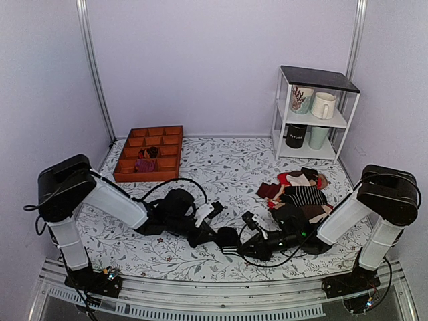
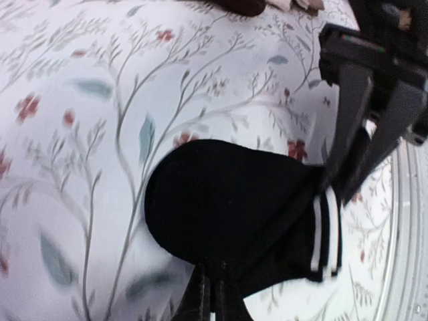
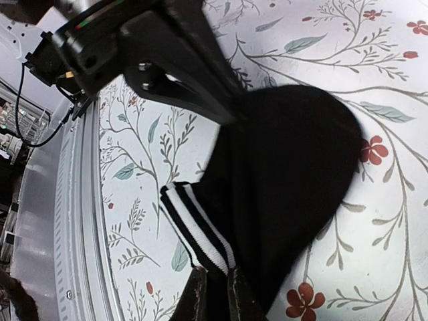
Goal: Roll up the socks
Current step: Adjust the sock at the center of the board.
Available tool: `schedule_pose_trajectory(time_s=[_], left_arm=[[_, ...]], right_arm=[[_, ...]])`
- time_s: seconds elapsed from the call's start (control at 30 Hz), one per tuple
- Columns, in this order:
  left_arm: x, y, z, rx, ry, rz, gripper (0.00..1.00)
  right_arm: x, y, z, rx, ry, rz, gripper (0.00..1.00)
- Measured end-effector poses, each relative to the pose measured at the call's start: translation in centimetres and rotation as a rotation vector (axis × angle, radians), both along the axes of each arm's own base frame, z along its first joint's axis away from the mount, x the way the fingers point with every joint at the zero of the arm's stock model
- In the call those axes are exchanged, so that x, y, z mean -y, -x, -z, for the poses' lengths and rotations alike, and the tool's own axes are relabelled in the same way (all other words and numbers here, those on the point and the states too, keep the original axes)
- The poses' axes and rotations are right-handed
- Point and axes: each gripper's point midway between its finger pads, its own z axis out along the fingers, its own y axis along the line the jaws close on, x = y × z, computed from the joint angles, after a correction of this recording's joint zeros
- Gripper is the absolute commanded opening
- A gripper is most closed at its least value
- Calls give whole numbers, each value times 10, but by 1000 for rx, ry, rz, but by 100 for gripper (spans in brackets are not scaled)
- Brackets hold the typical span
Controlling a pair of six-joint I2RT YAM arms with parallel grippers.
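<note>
The black socks [image 1: 229, 235] lie bunched on the floral table near its front edge, between my two grippers. In the left wrist view the socks [image 2: 227, 207] form a rounded black mound, and my left gripper [image 2: 213, 267] is shut on its near edge. Across from it, my right gripper [image 2: 334, 190] pinches the white-striped end. The right wrist view shows the striped cuff [image 3: 197, 227] clamped in my right gripper [image 3: 216, 269]. There my left gripper [image 3: 231, 120] grips the socks [image 3: 287, 174] from the far side.
A wooden compartment tray [image 1: 148, 152] sits at the back left. A white shelf with mugs [image 1: 311, 114] stands at the back right. A pile of other socks [image 1: 301, 190] lies in front of it. The metal rail [image 1: 221, 294] runs along the table's front edge.
</note>
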Motion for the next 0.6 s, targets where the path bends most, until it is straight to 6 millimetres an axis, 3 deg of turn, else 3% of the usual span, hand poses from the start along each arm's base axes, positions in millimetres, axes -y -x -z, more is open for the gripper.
schedule_pose_trajectory(time_s=[0.13,0.33,0.47,0.6], left_arm=[[-20,6,-6,19,-9,-60,0],[-18,-2,1,30,-14,-92,0],[-3,-18,0,70,-10,-99,26],[-6,-36,-4,144,-33,-142,34]], right_arm=[[-4,-3,-1,-9,14,3,9],[-17,-6,-3,-20,30,-35,9],[-20,-5,-3,-14,50,-75,9],[-21,-2,-1,-15,75,-114,9]])
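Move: The black sock's middle lies about 5 cm to the right of the left hand, level with it and about 1 cm below. From the right hand, which already pinches its striped cuff, it lies some 4 cm left and 3 cm ahead, also about 1 cm lower. Beyond it, the maroon sock is roughly 23 cm ahead and 9 cm right of the right hand; the sock pile is about 20 cm ahead and 20 cm right. Left hand goes 4 cm forward, opening off the sock's edge; right draws the still-pinched cuff 2 cm left. ##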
